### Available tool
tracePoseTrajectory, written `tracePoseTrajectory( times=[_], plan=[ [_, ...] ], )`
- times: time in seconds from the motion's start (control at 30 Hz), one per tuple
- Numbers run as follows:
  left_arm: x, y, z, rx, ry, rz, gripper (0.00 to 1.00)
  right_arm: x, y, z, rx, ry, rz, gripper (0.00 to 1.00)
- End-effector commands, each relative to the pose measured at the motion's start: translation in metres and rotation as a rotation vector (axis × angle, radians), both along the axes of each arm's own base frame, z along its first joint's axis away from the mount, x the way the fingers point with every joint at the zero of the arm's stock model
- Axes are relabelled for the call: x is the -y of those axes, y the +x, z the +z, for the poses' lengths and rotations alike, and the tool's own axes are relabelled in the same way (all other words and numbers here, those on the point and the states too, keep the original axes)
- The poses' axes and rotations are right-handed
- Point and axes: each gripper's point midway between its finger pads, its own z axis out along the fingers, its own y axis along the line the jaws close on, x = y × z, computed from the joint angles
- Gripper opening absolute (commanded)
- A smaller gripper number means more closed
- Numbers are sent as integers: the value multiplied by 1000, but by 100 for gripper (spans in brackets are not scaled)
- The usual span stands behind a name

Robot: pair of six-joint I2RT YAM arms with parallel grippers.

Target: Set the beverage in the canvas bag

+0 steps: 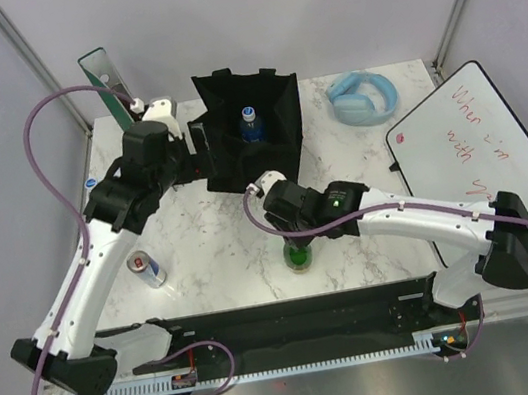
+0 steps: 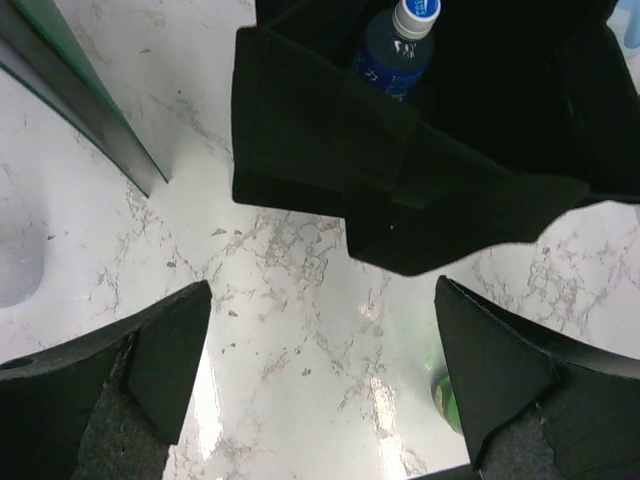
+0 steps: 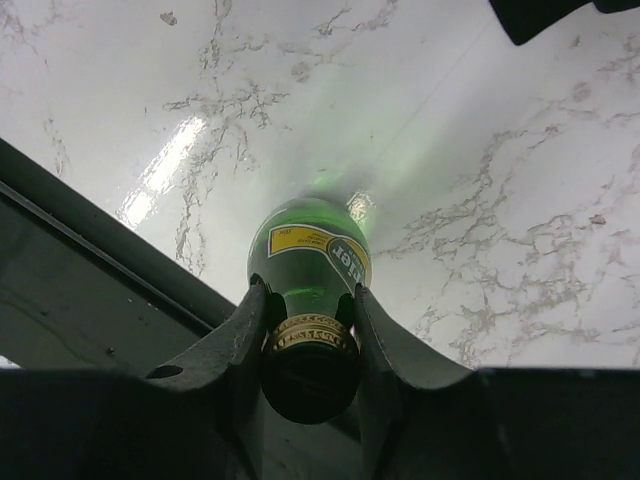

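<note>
A green glass bottle (image 1: pixel 298 254) with a yellow label stands upright on the marble table, near the front centre. My right gripper (image 1: pixel 296 235) reaches down over it. In the right wrist view its two fingers (image 3: pixel 236 330) press on both sides of the bottle's neck (image 3: pixel 310 255), just under the gold band and dark cap. The black canvas bag (image 1: pixel 239 166) stands open at the back centre, with a blue-capped bottle (image 1: pixel 250 124) upright inside it. My left gripper (image 1: pixel 192 155) hovers open by the bag's left side. Its wrist view shows the bag (image 2: pixel 420 200), the blue bottle (image 2: pixel 395 55) and bare marble between its fingers.
A silver and blue can (image 1: pixel 146 268) stands at the front left. Blue headphones (image 1: pixel 366 97) lie at the back right, and a whiteboard (image 1: pixel 469 148) with red writing lies along the right edge. A green-edged panel (image 1: pixel 108 82) leans at the back left.
</note>
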Motion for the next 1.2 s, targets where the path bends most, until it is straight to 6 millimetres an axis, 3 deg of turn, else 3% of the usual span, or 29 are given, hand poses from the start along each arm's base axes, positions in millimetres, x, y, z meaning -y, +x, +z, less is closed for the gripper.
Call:
tracePoseTrajectory(
  times=[0.0, 0.17, 0.33, 0.37, 0.4, 0.47, 0.5, 0.57, 0.6, 0.77, 0.87, 0.9, 0.97, 1.07, 1.17],
  plan=[
    [9, 34, 41, 102, -61, 66, 99, -7, 26, 73, 151, 95, -62, 0],
    [23, 55, 46, 98, -82, 65, 100, 20, 52, 103, 221, 84, -144, 0],
    [32, 73, 38, 77, -81, 70, 100, 50, 80, 165, 325, 128, -216, 0],
    [33, 75, 35, 70, -77, 70, 100, 52, 83, 177, 343, 150, -218, 0],
    [34, 79, 27, 55, -67, 73, 100, 53, 86, 202, 382, 185, -215, 0],
    [35, 85, 16, 34, -54, 79, 99, 52, 91, 220, 408, 200, -205, 0],
    [35, 87, 13, 30, -49, 82, 98, 53, 92, 242, 443, 233, -204, 0],
    [37, 96, 2, 13, -34, 88, 95, 47, 98, 253, 463, 238, -194, 0],
    [37, 98, -1, 9, -32, 89, 95, 47, 99, 271, 490, 273, -195, 0],
    [45, 106, -19, -31, -15, 66, 83, 30, 114, 303, 554, 339, -196, 0],
    [51, 102, -23, -31, -24, 14, 64, 24, 122, 327, 600, 398, -212, 0],
    [53, 103, -19, -12, -35, 4, 54, 25, 122, 337, 624, 422, -220, 0],
    [53, 100, -21, -12, -36, 2, 46, 21, 128, 351, 663, 459, -232, 0],
    [51, 96, -24, -17, -38, -2, 39, 18, 138, 357, 706, 475, -261, 0],
    [51, 93, -31, -26, -36, -5, 37, 14, 154, 350, 740, 466, -292, 0]
  ],
)
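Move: The green bottle is already held by its neck in the right hand; the canvas bag it goes to stands about 24 cm ahead and 4 cm left of that hand, its middle roughly level and its rim some 10 cm higher. The blue-capped bottle inside is about 26 cm ahead, 5 cm left. For the left hand, the bag's left rim is about 10 cm ahead, 5 cm right and 5 cm lower; the green stand is roughly 22 cm ahead, 10 cm left. The green bottle, still gripped by the neck, goes up about 27 cm and then farther forward towards the bag's mouth, the right wrist tipping its fingers some 30 degrees up and outward. Meanwhile the open left hand reaches about 10 cm forward and a little right, rises slightly, dips to the bag's left rim and closes its fingers around the cloth. ##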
